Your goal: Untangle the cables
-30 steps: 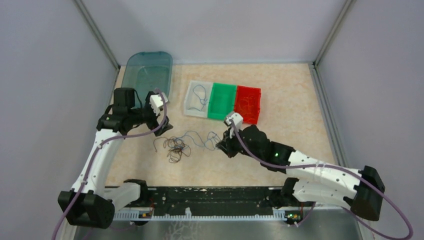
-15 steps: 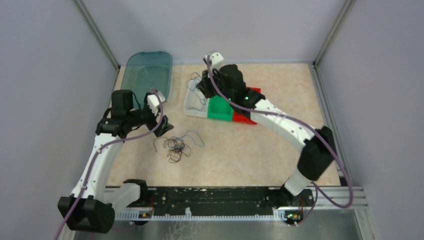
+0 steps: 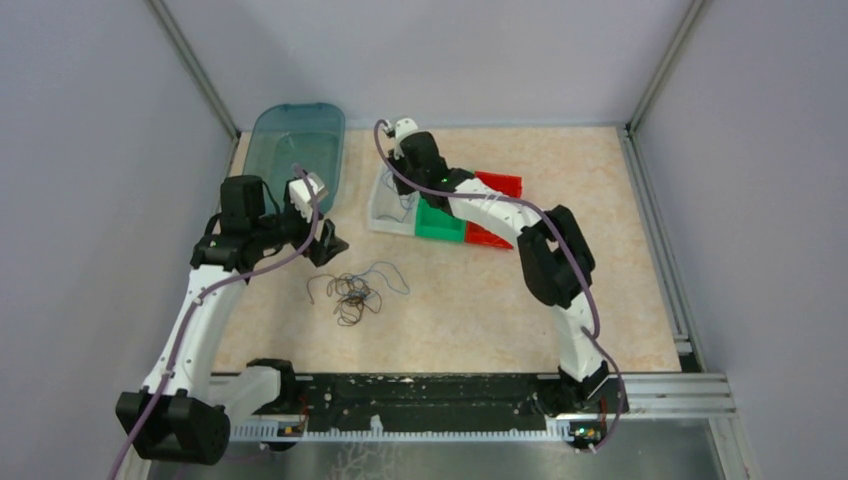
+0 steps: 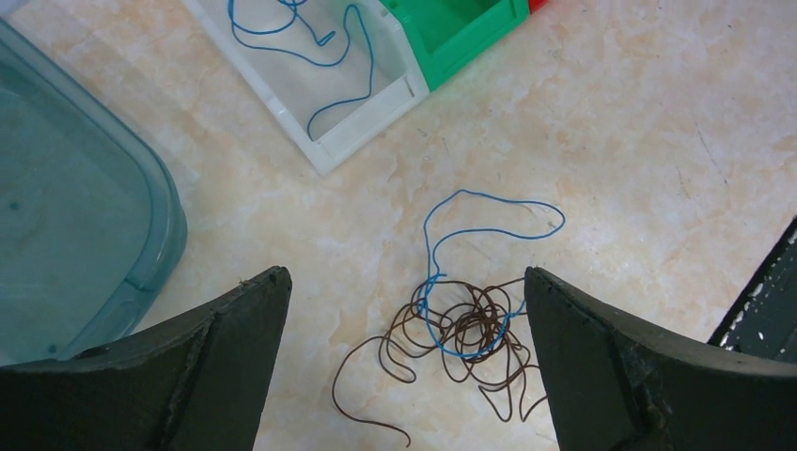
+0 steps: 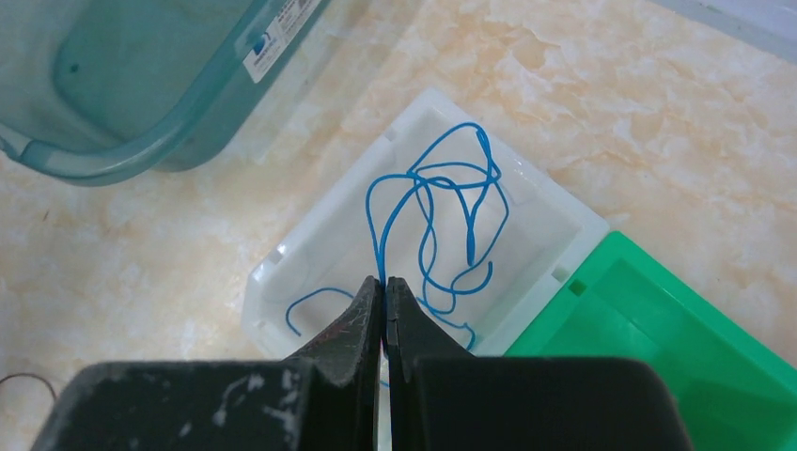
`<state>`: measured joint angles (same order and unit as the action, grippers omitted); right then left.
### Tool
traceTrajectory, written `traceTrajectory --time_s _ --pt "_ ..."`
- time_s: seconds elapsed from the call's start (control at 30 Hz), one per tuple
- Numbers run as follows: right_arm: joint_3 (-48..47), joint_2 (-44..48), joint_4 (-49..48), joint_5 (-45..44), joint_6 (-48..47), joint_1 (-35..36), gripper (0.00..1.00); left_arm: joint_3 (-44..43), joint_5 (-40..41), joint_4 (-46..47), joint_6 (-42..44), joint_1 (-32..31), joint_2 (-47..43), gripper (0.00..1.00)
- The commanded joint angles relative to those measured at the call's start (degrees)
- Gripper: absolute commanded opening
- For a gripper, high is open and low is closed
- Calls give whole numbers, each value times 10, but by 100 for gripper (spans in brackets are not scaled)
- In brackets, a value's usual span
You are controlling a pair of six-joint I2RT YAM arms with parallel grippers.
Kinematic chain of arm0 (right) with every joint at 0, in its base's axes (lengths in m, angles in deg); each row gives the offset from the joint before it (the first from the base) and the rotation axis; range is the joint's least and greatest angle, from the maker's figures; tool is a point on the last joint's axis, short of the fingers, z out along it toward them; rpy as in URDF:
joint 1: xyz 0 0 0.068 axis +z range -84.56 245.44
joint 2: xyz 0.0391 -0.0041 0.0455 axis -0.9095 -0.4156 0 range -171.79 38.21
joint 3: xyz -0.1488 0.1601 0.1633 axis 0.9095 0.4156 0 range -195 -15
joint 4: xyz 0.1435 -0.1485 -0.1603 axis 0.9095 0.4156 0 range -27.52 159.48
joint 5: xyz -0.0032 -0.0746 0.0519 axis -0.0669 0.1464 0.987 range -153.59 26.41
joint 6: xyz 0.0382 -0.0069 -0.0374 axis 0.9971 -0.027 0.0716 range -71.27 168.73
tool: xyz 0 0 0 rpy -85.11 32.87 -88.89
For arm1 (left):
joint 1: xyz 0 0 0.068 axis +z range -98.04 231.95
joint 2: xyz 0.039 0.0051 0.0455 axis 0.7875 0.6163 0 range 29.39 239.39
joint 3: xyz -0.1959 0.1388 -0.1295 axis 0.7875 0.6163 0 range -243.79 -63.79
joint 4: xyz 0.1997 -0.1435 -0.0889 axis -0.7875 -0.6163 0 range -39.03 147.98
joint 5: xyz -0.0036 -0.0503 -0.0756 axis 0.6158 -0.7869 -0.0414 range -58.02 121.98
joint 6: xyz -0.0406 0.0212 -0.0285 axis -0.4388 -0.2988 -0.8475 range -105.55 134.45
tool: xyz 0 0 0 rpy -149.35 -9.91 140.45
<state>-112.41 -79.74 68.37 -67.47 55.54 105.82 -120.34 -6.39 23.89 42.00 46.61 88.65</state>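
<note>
A tangle of dark brown cables point(image 4: 470, 334) with one blue cable point(image 4: 489, 225) looped through it lies on the table, also in the top view point(image 3: 352, 293). My left gripper point(image 4: 404, 282) hangs open above it, one finger on each side. My right gripper point(image 5: 383, 282) is shut on a blue cable point(image 5: 432, 202) and holds it over the white bin point(image 5: 282, 268), where the cable's loops hang down. Another blue cable point(image 4: 301, 47) lies in that white bin point(image 4: 367, 117). In the top view the right gripper point(image 3: 403, 170) is over the bin point(image 3: 385, 215).
A green bin point(image 3: 440, 222) and a red bin point(image 3: 497, 183) stand to the right of the white one. A teal translucent tub point(image 3: 295, 150) stands at the back left, close to the left arm. A black rail point(image 3: 420, 400) runs along the near edge.
My right gripper has carried a blue cable from the tangle up and back to the white bin. The tangle is smaller. The left arm has barely moved.
</note>
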Motion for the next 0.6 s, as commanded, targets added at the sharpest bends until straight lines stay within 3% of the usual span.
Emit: traceTrajectory --time_s 0.0,0.07,0.2,0.3,0.47,0.57 --pt "-61 -33 -26 -20 -6 -6 0 -28 45 25 -29 6 9 100" --pt "-79 -56 -19 -22 -7 -7 1 -26 57 33 -36 6 6 100" --pt "-92 -64 -12 -8 -16 -8 44 -24 64 40 -41 6 2 100" --pt "-63 -28 -43 8 -24 -8 70 -26 66 39 -40 7 6 100" --pt "19 66 -81 62 -51 -4 76 -34 59 15 -20 6 21 100" --pt "114 142 -122 165 -92 6 75 -28 48 4 4 7 22 100"
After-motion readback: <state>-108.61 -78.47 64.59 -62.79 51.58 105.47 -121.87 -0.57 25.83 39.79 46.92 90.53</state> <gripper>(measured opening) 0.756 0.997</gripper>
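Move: The right hand holds the blue cable above the near part of the white box, whose middle lies about 8 cm ahead and 14 cm below. The green box is beside it, some 7 cm ahead and 11 cm to the hand's right; the brown cable pile lies 17 cm back and 8 cm left. From the left hand the white box is roughly 26 cm ahead, 12 cm right and 20 cm below. Easing forward and down about 2.5 cm each, with a slight leftward drift, the right hand takes the blue cable lower over the white box and opens its fingers to about three quarters, letting the strand go. Then it backs off some 3 cm and rises 2 cm, still open. The empty left hand, staying wide open, shifts about 2 cm forward and a little left. ##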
